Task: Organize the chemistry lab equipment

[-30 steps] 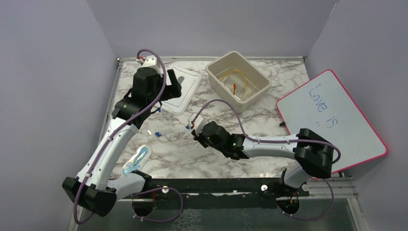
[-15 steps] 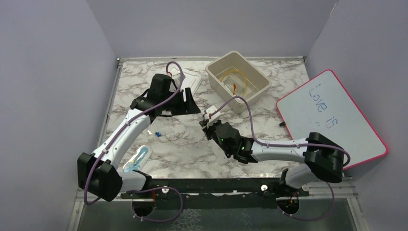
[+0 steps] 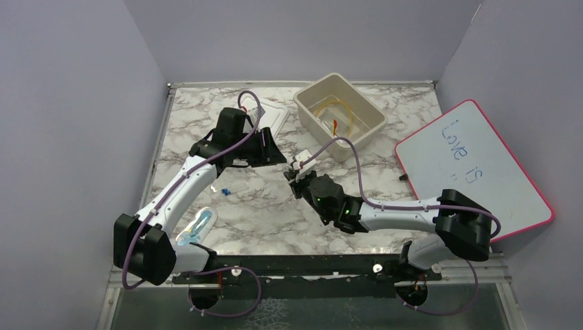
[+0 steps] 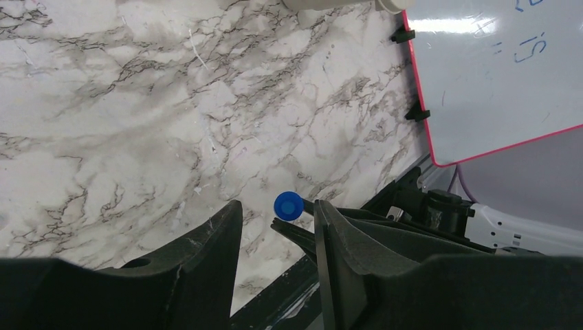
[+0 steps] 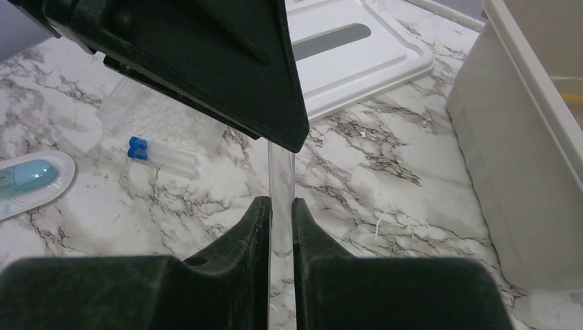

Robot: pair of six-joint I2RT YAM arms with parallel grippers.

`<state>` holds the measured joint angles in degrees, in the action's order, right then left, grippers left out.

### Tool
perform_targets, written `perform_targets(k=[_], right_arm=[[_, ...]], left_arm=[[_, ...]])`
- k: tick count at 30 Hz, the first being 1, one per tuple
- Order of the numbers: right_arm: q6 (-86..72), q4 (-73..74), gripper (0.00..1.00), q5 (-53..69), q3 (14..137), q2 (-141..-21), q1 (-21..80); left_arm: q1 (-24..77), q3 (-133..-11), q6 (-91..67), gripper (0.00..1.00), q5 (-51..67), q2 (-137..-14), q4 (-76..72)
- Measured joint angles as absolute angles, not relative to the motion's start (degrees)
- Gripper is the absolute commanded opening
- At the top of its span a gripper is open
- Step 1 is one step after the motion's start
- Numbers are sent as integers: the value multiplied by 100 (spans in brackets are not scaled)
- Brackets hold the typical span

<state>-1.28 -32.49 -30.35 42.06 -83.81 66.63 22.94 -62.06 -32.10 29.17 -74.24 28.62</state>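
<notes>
My right gripper is shut on a thin clear tube held above the marble table. The tube's far end runs under the black body of my left gripper. In the left wrist view the tube's blue cap sits between the fingers of my left gripper. The jaws stand apart and neither touches the cap, which is nearer the right finger. From above, the two grippers meet at mid-table. An amber tubing coil and a red-tipped dropper lie in the beige bin.
Two more blue-capped clear tubes lie on the table to the left, side by side. A clear packet holding a light-blue item is at the near left. A white lid lies behind the left gripper, and the pink-edged whiteboard is on the right.
The left arm swung from over the white lid to the right gripper, and its jaws narrowed around the cap. The right gripper moved right and up with the tube, then held still.
</notes>
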Motion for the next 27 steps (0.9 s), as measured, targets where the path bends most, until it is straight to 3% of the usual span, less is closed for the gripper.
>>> perform_targets(k=[8,14,18,21,27], right_arm=[[71,-3409,13,-2945,4154,-8381,6663],[158,-3461,15,-2862,4139,-8383,6663],[145,-3459,35,-2864,4139,-8399,6663],[97,-3459,57,-2867,4139,-8405,6663],[-115,-3315,63,-2891,4139,-8392,6663]], left_arm=[[2294,-6104,-3437,35,2917,-7424,2626],[2294,-6045,-3538,15,2919,-7424,2554],[2294,-6027,-3557,7,2912,-7422,2508],[2294,-6018,-3546,7,2847,-7422,2508],[2294,-6016,-3358,7,1999,-7231,2746]])
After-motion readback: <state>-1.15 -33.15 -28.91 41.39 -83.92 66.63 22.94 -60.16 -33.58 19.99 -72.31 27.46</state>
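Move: The upright clear tube with the blue cap, still gripped near its lower end by the right hand, already stands between the left hand's open fingers, its middle about 2 cm below the left hand. From the right hand, its middle is about 2 cm above. Counted from the left hand, the lid lies some 20 cm ahead and 12 cm left, the bin about 20 cm ahead and 18 cm right, and two capped tubes about 2 cm back and 17 cm left, all well below. Almost in place, the left hand closes its half-open fingers on the cap end of the tube. The right hand holds still and then opens wide, letting go of the lower end; from there the left hand draws the tube about 2 cm left and slightly less forward, away from the right fingers, turning some 10 degrees, mostly counter-clockwise. ##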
